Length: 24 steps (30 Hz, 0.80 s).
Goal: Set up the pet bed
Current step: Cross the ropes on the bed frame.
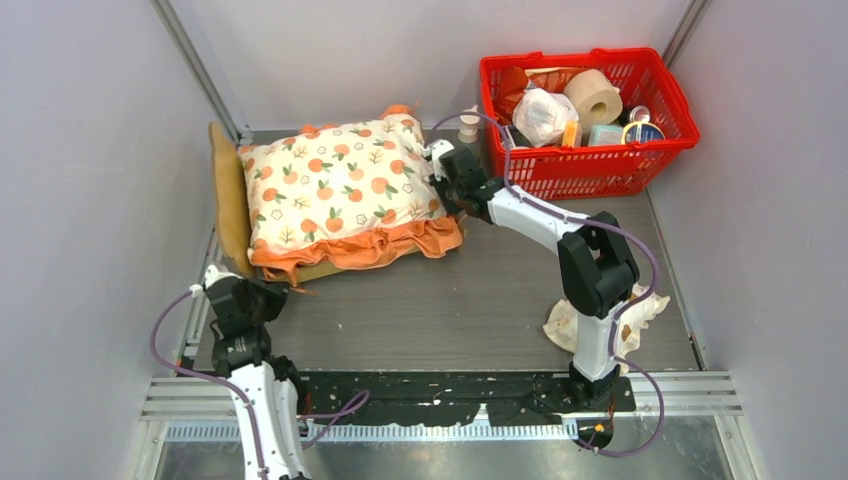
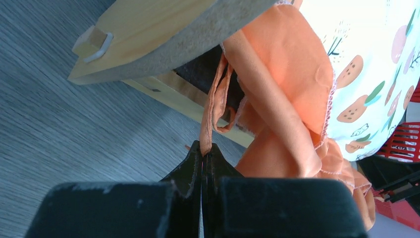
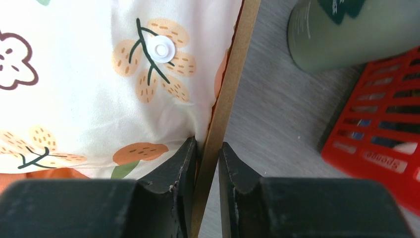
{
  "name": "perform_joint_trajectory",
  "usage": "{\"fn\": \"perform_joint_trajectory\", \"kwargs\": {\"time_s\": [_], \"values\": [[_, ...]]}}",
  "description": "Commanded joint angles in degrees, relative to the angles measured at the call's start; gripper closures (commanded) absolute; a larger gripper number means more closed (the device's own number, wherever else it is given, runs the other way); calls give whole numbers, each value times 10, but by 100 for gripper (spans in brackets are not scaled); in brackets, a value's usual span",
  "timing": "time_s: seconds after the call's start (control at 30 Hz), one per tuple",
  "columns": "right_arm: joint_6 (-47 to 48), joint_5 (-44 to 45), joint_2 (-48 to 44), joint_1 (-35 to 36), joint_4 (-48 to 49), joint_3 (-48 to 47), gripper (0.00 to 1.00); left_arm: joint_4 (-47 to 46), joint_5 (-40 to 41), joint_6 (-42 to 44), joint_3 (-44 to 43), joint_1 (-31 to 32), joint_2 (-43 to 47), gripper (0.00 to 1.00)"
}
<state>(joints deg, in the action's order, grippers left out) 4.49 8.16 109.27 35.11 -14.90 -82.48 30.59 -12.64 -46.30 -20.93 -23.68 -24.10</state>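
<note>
The pet bed [image 1: 230,190] stands at the table's back left, its light-wood headboard on the left. A cream orange-print cushion [image 1: 340,185] with orange ruffles lies on it. My left gripper [image 1: 285,290] is at the bed's near-left corner. In the left wrist view it [image 2: 207,148] is shut on a thin orange tie [image 2: 213,109] hanging from the cushion, under the wooden frame [image 2: 153,25]. My right gripper [image 1: 440,172] is at the bed's right end. Its jaws [image 3: 207,148] are shut on the thin wooden end board [image 3: 233,79], with the cushion [image 3: 74,74] pressed against the left finger.
A red basket [image 1: 590,165] full of household items stands at the back right, close to the right gripper. A small bottle [image 1: 468,125] stands between bed and basket. A cream crumpled cloth [image 1: 560,325] lies by the right arm's base. Grey walls enclose the table.
</note>
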Motion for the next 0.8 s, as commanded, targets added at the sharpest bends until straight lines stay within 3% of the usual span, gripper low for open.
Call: {"fn": "perform_joint_trajectory", "kwargs": {"time_s": [0.0,0.43,0.47,0.57,0.63,0.77], "values": [[86,-89,45,7,44,-64,95,-3,-17,-4,5,1,16,100],[137,-97,143,-19,31,-245,94,31,-15,2,-1,50,22,100],[135,-98,141,-19,32,-248,91,34,-10,8,-5,50,21,100],[101,-103,102,-15,54,-227,61,34,8,29,-22,50,16,100],[78,-103,54,-8,89,-185,48,37,16,45,-38,50,10,100],[22,-101,-42,7,166,-94,29,36,16,66,-61,50,-11,100]]}}
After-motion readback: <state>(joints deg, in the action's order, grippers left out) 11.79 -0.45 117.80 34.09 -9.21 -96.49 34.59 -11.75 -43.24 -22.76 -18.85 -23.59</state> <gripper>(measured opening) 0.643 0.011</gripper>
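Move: Between the right fingers is the bed frame's foot-end rail, its middle about 5 cm ahead and 2 cm left. The cushion's middle lies some 21 cm left and 4 cm ahead of this hand, the pump bottle about 13 cm ahead and 3 cm right, the red basket 16 cm ahead and 26 cm right. From the left hand, still pinching a rope, the frame's near head-end corner is about 5 cm ahead and 5 cm left. Swinging the foot-end rail it already grips, the right hand pushes forward about 7 cm and left some 4 cm, turning roughly 10 degrees counter-clockwise, then opens, lets go of the rail and rises, easing back slightly at the end. The left hand keeps its pinch on the rope and drifts about 2 cm to the right. ##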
